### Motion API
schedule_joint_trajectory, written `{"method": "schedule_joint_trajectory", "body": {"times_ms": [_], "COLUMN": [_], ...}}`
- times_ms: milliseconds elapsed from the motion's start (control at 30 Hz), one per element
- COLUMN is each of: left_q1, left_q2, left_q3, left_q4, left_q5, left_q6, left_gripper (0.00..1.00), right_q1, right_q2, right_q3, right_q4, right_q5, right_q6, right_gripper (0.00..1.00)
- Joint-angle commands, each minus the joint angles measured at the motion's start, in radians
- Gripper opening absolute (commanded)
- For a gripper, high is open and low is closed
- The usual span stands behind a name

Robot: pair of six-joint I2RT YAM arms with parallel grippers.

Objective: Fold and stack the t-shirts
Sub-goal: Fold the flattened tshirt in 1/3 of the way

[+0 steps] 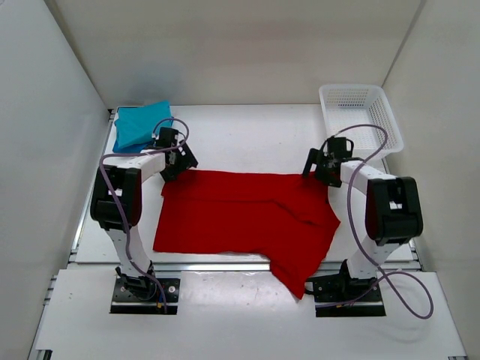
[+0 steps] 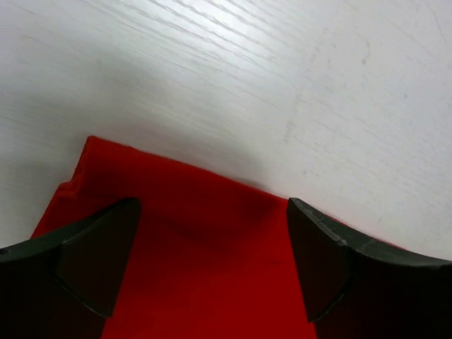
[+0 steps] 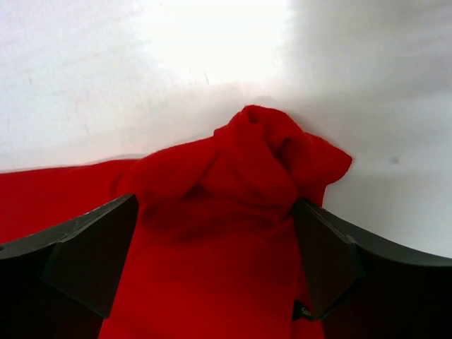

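A bright red t-shirt (image 1: 240, 214) lies spread across the middle of the table, one part trailing over the front edge at the right. A folded teal t-shirt (image 1: 141, 124) rests at the back left corner. My left gripper (image 1: 178, 161) hovers over the red shirt's far left corner (image 2: 205, 212); in the wrist view the left gripper (image 2: 212, 261) is open, with flat cloth under it. My right gripper (image 1: 319, 166) is at the far right corner. Seen from the wrist, the right gripper (image 3: 215, 258) stands open around a bunched lump of red cloth (image 3: 261, 152), which touches the right finger.
A white mesh basket (image 1: 360, 112) stands at the back right, just behind the right arm. White walls close in the table on three sides. Both arms' cables loop out beside them.
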Motion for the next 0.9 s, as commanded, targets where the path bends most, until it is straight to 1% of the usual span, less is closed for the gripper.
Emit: {"method": "schedule_joint_trajectory", "body": {"times_ms": [0, 33, 67, 100, 200, 300, 333, 367, 400, 467, 500, 567, 600, 667, 733, 800, 867], "left_q1": [0.041, 0.044, 0.050, 0.050, 0.056, 0.056, 0.058, 0.055, 0.061, 0.047, 0.041, 0.022, 0.022, 0.039, 0.050, 0.056, 0.053], "left_q2": [0.024, 0.036, 0.049, 0.063, 0.146, 0.287, 0.313, 0.358, 0.393, 0.402, 0.378, 0.317, 0.257, 0.165, 0.044, -0.039, -0.108], "left_q3": [0.006, 0.021, 0.051, 0.068, 0.193, 0.404, 0.440, 0.514, 0.591, 0.653, 0.641, 0.575, 0.513, 0.422, 0.315, 0.249, 0.211], "left_q4": [-0.060, -0.066, -0.079, -0.086, -0.118, -0.194, -0.217, -0.247, -0.298, -0.349, -0.353, -0.325, -0.298, -0.256, -0.213, -0.196, -0.205], "left_q5": [-0.044, -0.037, -0.047, -0.044, -0.027, -0.026, -0.021, -0.024, -0.021, -0.017, -0.018, -0.038, -0.029, 0.021, 0.019, 0.017, 0.029], "left_q6": [0.013, 0.017, 0.026, 0.037, 0.061, 0.070, 0.076, 0.081, 0.080, 0.096, 0.110, 0.133, 0.133, 0.132, 0.121, 0.132, 0.133], "left_gripper": [0.99, 0.98, 0.99, 0.98, 0.98, 0.99, 0.99, 0.98, 0.98, 0.99, 0.99, 0.99, 0.99, 0.99, 0.98, 0.99, 0.99], "right_q1": [-0.002, 0.005, 0.016, 0.023, 0.039, 0.025, 0.018, 0.013, 0.016, 0.030, 0.043, 0.069, 0.080, 0.083, 0.089, 0.096, 0.114], "right_q2": [0.091, 0.117, 0.142, 0.157, 0.218, 0.309, 0.324, 0.353, 0.367, 0.369, 0.348, 0.303, 0.260, 0.200, 0.113, 0.055, 0.007], "right_q3": [0.099, 0.122, 0.144, 0.174, 0.269, 0.382, 0.426, 0.478, 0.501, 0.563, 0.569, 0.528, 0.523, 0.470, 0.411, 0.344, 0.319], "right_q4": [-0.015, -0.012, -0.013, -0.016, -0.024, -0.044, -0.049, -0.065, -0.075, -0.117, -0.116, -0.113, -0.116, -0.107, -0.085, -0.081, -0.096], "right_q5": [0.010, 0.004, 0.004, 0.012, -0.005, -0.019, -0.026, -0.037, -0.040, -0.054, -0.037, 0.001, 0.007, -0.025, -0.042, -0.039, -0.025], "right_q6": [-0.020, -0.019, -0.034, -0.043, -0.054, -0.059, -0.063, -0.068, -0.077, -0.097, -0.109, -0.137, -0.131, -0.134, -0.123, -0.126, -0.149], "right_gripper": [0.89, 0.92, 0.91, 0.92, 0.92, 0.93, 0.93, 0.93, 0.93, 0.92, 0.92, 0.92, 0.92, 0.93, 0.92, 0.92, 0.92]}}
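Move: The red t-shirt lies spread flat under both open hands, with its far edge just ahead of their fingertips. From the left hand its middle is about 20 cm right and 15 cm back, and the blue stack is some 13 cm ahead and 13 cm left. From the right hand the t-shirt's middle is about 22 cm left and 15 cm back, while the white basket is roughly 16 cm ahead and 13 cm right. The red t-shirt is dragged forward along the table by the open fingers of both hands, which already rest on its far corners and slide out level, left about 10 cm and right about 9 cm. Both then come back and lift off the cloth, the left drawing back about 8 cm while the right mostly rises and drifts left, fingers still wide. ##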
